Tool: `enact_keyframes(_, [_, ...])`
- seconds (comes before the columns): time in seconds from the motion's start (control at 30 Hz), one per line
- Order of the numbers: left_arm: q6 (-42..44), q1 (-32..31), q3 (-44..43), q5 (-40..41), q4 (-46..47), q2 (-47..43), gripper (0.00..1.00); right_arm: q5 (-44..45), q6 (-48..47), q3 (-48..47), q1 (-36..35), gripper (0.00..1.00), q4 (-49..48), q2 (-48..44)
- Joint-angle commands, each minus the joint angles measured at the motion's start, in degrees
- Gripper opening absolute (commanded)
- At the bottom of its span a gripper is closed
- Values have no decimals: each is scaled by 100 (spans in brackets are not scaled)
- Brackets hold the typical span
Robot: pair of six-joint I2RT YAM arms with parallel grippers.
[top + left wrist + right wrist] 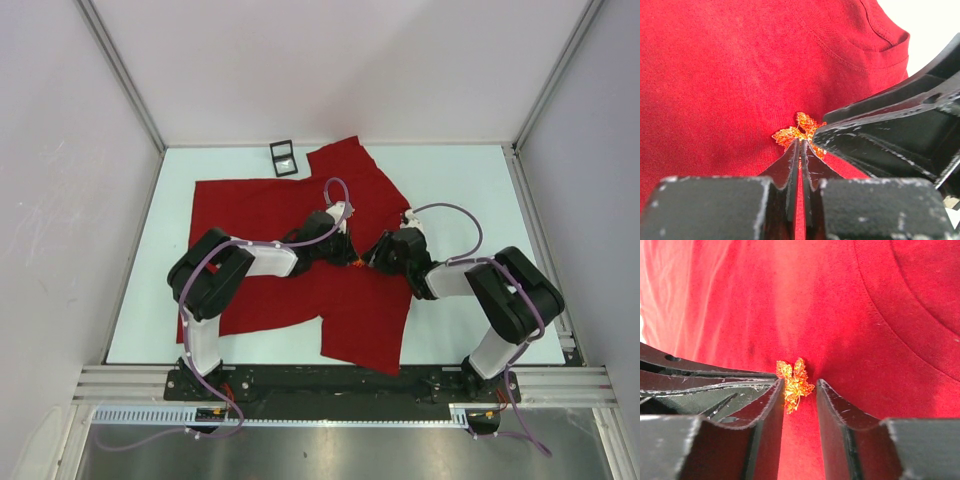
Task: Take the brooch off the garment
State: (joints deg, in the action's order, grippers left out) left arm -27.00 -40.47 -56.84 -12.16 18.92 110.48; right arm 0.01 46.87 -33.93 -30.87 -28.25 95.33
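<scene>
The red garment lies spread flat on the white table. A small orange leaf-shaped brooch sits on it near the collar, between both grippers. My left gripper is shut, its tips pinching red cloth right at the brooch's lower edge. From the opposite side my right gripper is open, with the brooch standing between its fingers and touching the left one. In the left wrist view a right finger covers the brooch's right side.
A small black-framed square object lies at the table's far edge, just beyond the garment. Grey walls with metal rails enclose the table on three sides. Both arms' elbows stick out toward the table's left and right sides.
</scene>
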Motion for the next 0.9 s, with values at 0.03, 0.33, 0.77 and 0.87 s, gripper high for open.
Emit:
enact_keyframes(0.03, [-42, 30, -64, 48, 59, 9, 7, -335, 120, -113, -6, 33, -497, 214])
enact_keyframes(0.33, [28, 30, 173, -23, 323, -254, 16, -238, 6, -105, -42, 8, -471, 100])
enact_keyframes(0.77, [1291, -522, 288, 1449, -889, -1398, 57, -598, 313, -105, 90, 1, -514, 109])
enact_keyframes(0.87, [1513, -637, 209, 1524, -872, -1266, 54, -721, 393, -105, 117, 1, -576, 135])
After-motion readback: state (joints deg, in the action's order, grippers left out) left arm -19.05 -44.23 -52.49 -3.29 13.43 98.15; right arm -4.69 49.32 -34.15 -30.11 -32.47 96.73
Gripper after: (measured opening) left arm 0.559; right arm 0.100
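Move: The orange brooch is right at both hands' fingertips: its middle lies about 1 cm ahead and 1 cm right of the left hand, and some 1 cm to the left of the right hand, level with it fore and aft, a little below both. The pale leaf brooch lies on the garment about 13 cm beyond the left hand and 2 cm to its left. To its left and slightly up, little more than 1 cm each, the right hand edges in as its half-open fingers close and pinch the orange brooch. The left hand holds still with its fingertips almost shut at the brooch, then spreads them over halfway, draws a little back and left, and rises about 5 cm away. ##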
